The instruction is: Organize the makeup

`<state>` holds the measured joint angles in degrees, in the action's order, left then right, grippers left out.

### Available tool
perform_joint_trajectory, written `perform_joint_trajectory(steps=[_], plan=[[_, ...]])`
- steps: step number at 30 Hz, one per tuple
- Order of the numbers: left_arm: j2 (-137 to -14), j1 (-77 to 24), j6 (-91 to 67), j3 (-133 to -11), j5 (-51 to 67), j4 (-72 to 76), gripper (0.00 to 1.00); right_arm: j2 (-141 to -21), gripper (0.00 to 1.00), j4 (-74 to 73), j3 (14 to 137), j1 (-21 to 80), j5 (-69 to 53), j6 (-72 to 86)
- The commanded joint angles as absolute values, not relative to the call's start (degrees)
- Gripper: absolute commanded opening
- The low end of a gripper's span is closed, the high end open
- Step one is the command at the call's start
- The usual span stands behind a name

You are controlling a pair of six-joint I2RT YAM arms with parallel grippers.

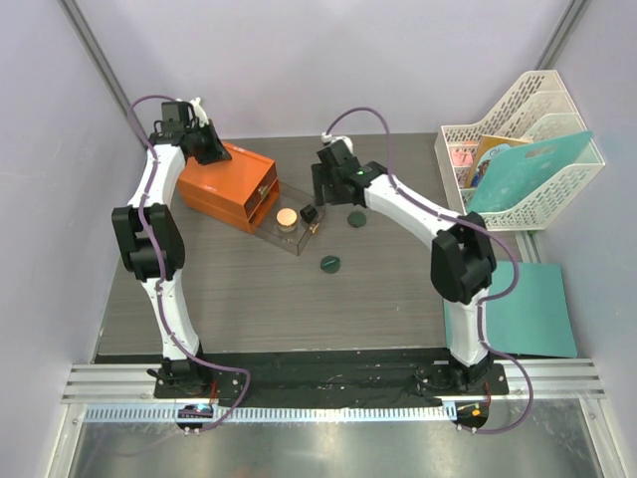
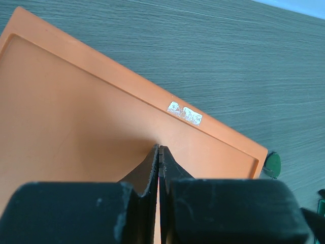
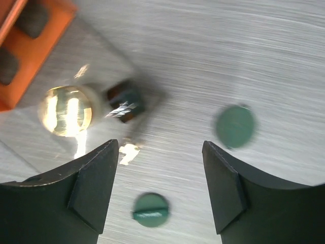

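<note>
The makeup lies near the middle of the table. A tan-lidded round jar (image 1: 287, 217) (image 3: 66, 111) and a small dark piece (image 1: 309, 212) (image 3: 126, 100) sit in the clear pulled-out drawer (image 1: 271, 231). Two dark green discs rest on the table, one (image 1: 356, 219) (image 3: 234, 126) farther right, one (image 1: 330, 264) (image 3: 151, 210) nearer. My right gripper (image 1: 330, 191) (image 3: 160, 152) hangs open above the table between drawer and discs, holding nothing. My left gripper (image 1: 212, 149) (image 2: 159, 148) is shut, tips on the lid of the orange drawer box (image 1: 224, 184) (image 2: 76, 112).
A white wire file rack (image 1: 523, 149) with teal folders stands at the back right. A teal sheet (image 1: 532, 309) lies at the table's right edge. Purple walls close in the back and sides.
</note>
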<state>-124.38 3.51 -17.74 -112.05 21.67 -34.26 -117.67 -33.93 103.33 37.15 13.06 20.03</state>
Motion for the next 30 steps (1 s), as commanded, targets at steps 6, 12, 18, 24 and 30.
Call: perform_joint_trajectory(steps=[6, 12, 18, 24, 30], plan=[[-137.2, 3.9, -12.7, -101.5, 11.1, -65.5, 0.00, -113.7, 0.68, -28.2, 92.7, 29.4, 17.1, 22.9], [-137.2, 3.9, -12.8, -101.3, 11.1, -65.6, 0.00, -118.1, 0.67, -27.2, 91.8, 29.1, 15.9, 23.6], [-137.0, 3.9, -12.8, -101.0, 11.0, -65.5, 0.00, -121.0, 0.63, -24.8, 91.6, 29.0, 15.5, 25.1], [-137.0, 3.9, -12.9, -101.1, 11.1, -65.5, 0.00, -122.3, 0.52, -24.9, 90.5, 28.9, 17.2, 26.4], [-137.1, 4.0, -12.8, -101.1, 11.0, -65.6, 0.00, -123.0, 0.27, -24.5, 88.5, 28.7, 15.9, 26.5]])
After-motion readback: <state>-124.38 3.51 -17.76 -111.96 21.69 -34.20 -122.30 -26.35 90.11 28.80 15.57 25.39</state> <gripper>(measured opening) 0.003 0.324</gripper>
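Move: The green compact the right hand is going for lies about 9 cm to its right, 2 cm ahead and some 12 cm below. In the open drawer, the black pot sits about 3 cm left and 2 cm ahead, and the gold-lidded jar some 8 cm left and 1 cm ahead, both roughly 10 cm lower. The second green compact is 10 cm back and 3 cm right, also 12 cm down. From the left hand, the target is about 33 cm right, 10 cm back and 12 cm below. The right fingers come down on the green compact's raised middle and close about halfway from their wide opening, seeming just to touch it. To get there the hand swings some 9 cm right, away from the drawer, then sinks about 11 cm, turning roughly 15 degrees clockwise and tipping more steeply downward. ##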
